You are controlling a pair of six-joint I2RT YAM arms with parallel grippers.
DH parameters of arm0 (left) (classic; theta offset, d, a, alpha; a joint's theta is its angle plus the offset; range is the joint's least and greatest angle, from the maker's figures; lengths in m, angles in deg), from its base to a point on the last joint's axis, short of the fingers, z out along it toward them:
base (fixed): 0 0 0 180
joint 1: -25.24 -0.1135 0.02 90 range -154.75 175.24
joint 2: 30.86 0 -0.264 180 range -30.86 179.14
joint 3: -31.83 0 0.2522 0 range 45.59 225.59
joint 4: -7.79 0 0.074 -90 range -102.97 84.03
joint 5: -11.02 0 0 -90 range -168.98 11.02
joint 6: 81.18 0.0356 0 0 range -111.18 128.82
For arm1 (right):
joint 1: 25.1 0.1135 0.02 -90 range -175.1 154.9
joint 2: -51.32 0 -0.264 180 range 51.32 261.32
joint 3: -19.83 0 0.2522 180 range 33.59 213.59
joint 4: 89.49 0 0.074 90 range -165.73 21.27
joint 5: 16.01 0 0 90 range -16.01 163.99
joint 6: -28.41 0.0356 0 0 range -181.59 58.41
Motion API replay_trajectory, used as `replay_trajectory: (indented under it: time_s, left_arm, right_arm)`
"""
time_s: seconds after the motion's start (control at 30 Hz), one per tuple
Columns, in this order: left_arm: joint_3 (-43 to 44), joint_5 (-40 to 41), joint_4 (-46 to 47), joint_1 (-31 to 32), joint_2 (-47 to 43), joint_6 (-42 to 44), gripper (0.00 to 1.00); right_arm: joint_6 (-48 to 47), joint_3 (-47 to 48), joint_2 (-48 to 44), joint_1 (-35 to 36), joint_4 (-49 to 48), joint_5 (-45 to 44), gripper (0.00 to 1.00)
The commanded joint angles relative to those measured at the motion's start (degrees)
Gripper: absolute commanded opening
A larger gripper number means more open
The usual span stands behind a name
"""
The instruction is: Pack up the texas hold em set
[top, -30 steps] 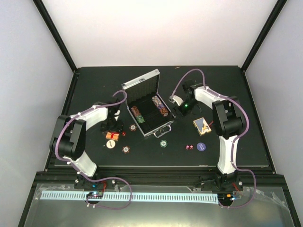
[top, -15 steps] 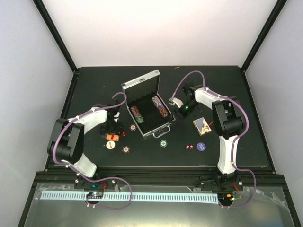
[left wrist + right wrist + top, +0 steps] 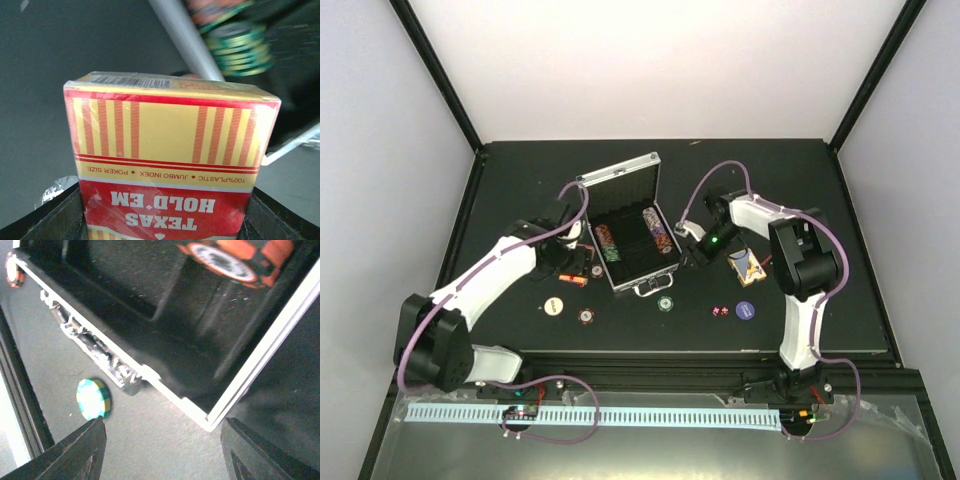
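The silver ribbed case [image 3: 620, 182] of the texas hold em set stands open mid-table, with chip stacks [image 3: 610, 242] in its tray. My left gripper [image 3: 569, 267] is shut on a red and yellow card deck [image 3: 170, 145], held just left of the case rim [image 3: 182, 37]. My right gripper [image 3: 692, 250] is open at the case's front right corner [image 3: 210, 419], with nothing between its fingers [image 3: 75, 455]. Loose chips lie in front: cream [image 3: 552, 306], maroon [image 3: 587, 316], green [image 3: 665, 303] and purple [image 3: 745, 309]. Two red dice [image 3: 719, 311] lie beside the purple chip.
A second card box [image 3: 748, 265] lies right of the right gripper. One more chip [image 3: 597, 270] sits by the case's left front side. The case handle [image 3: 651, 288] sticks out toward the green chip [image 3: 93, 398]. Black frame posts border the table.
The left arm has lifted the card deck and carried it right and back toward the case. The right gripper has come forward to the case's front corner, and the case has turned slightly.
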Motion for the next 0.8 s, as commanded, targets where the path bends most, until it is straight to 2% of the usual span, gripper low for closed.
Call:
replay_trajectory:
  time_s: [0.0, 0.27, 0.47, 0.77]
  left_arm:
    - [5.88, -7.48, 6.81, 5.79, -2.41, 8.15, 0.60]
    - [16.43, -9.57, 14.45, 12.70, 8.14, 23.87, 0.62]
    - [29.48, -5.16, 5.78, 16.46, 21.75, 31.69, 0.62]
    - [31.40, -4.29, 3.51, 19.54, 28.39, 34.69, 0.63]
  right_arm:
    - [-1.92, -2.26, -6.85, -0.36, 0.59, 2.02, 0.67]
    - [-6.37, -0.44, -9.49, -4.58, 11.70, 1.40, 0.68]
    - [-11.12, -0.22, -8.65, -7.09, 16.71, 0.70, 0.68]
    - [-11.37, 2.00, -7.04, -7.48, 19.38, 1.64, 0.68]
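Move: The left hand, already holding the card deck, has the open case's tray centre some 15 cm to its right, 6 cm ahead and 7 cm below. The orange-green chip row lies 7 cm right and 6 cm ahead, the loose red chip 4 cm right, 1 cm back and 9 cm below. From the right hand, the tray centre is about 13 cm left, 3 cm ahead and 1 cm below. Left swings its held deck about 18 cm right over the case, turning clockwise; right hand retreats rightward, up. ##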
